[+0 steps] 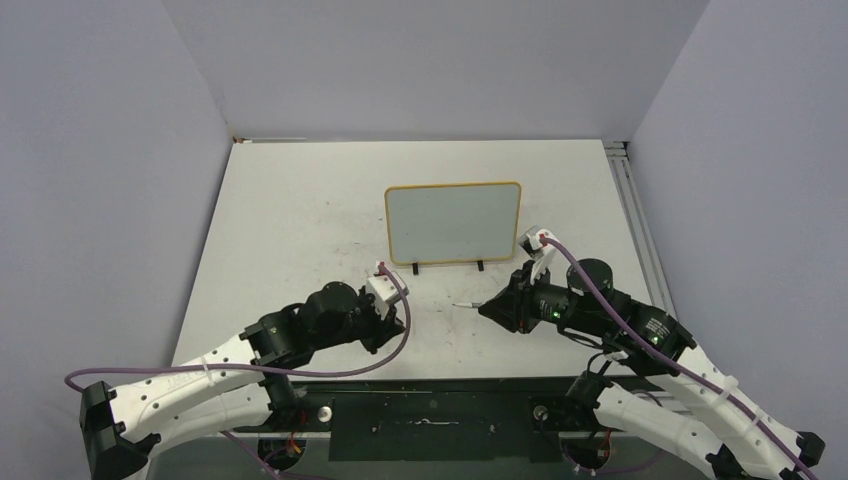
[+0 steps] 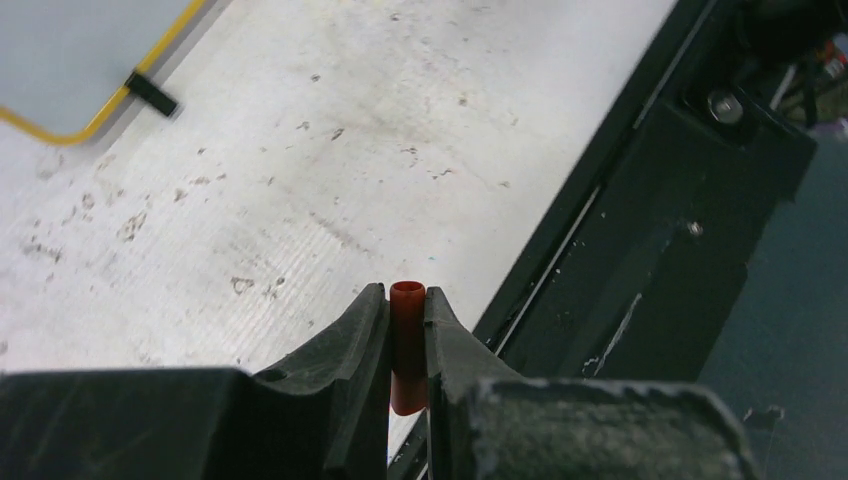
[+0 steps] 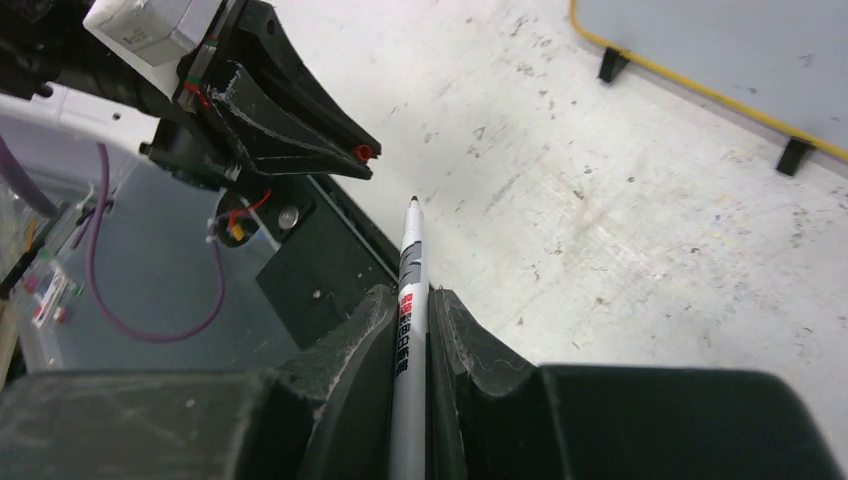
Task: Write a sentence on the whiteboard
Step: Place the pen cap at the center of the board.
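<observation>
The whiteboard [image 1: 453, 222], yellow-framed with two small black feet, stands at the middle of the table. Its white face shows no sentence. One corner of it shows in the left wrist view [image 2: 70, 50] and its lower edge in the right wrist view [image 3: 720, 50]. My right gripper [image 1: 490, 308] [image 3: 412, 295] is shut on a white marker [image 3: 410, 260], whose bare tip [image 1: 457, 303] points left, in front of the board. My left gripper [image 1: 395, 315] [image 2: 405, 292] is shut on the marker's red cap [image 2: 407, 340]. The cap's open end [image 3: 363, 153] sits a short way from the marker tip.
The black base plate [image 1: 430, 425] and the table's near edge lie just below both grippers. A metal rail [image 1: 625, 190] runs along the table's right side. Grey walls close in the left, back and right. The tabletop [image 1: 300, 220] is scuffed white.
</observation>
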Controlling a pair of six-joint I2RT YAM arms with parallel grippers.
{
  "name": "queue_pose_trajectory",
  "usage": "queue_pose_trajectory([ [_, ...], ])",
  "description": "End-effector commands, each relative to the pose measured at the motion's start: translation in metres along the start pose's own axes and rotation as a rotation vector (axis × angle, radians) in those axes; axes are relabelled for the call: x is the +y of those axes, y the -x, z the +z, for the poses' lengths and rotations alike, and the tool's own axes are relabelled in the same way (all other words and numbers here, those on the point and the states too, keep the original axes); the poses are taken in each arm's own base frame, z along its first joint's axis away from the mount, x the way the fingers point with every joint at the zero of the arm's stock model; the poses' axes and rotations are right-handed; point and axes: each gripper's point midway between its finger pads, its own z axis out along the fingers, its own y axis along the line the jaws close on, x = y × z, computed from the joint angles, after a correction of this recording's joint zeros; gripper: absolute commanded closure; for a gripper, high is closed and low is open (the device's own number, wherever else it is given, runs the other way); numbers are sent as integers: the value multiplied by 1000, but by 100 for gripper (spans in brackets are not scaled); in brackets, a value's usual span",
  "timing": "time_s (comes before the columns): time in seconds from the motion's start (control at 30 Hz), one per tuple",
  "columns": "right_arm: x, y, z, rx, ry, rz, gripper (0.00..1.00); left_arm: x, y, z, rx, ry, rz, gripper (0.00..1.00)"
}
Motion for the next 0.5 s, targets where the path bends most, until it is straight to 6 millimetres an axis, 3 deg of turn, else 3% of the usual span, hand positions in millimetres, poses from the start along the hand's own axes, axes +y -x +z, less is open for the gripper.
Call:
queue_pose_trajectory([
  [0.0,-24,26,-4,-183,-129,19,95,38,4,-4,-71,273,-292,100],
  [0.17,-34,33,-8,-260,-176,25,95,70,-34,0,-25,472,-455,98],
  [0.47,-49,11,8,-226,-201,54,95,94,-74,28,34,542,-580,92],
])
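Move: Ahead and to the left of the left hand, which already holds the red pen cap, lies bare table, roughly 7 cm farther out, 8 cm left and 16 cm below. From that hand the whiteboard's middle is about 29 cm ahead, 11 cm right and 8 cm lower. From the right hand, still gripping the uncapped pen, the whiteboard's middle lies some 31 cm ahead, 5 cm left and 19 cm below. Sinking about 9 cm towards the bare table in front of the whiteboard, the left hand swings some 6 cm left and 5 cm forward, turning about 40 degrees counter-clockwise and tipping its fingers down, the cap still pinched. The right hand eases forward towards the whiteboard, slightly right and down, turning a little clockwise and keeping its grip on the pen. ##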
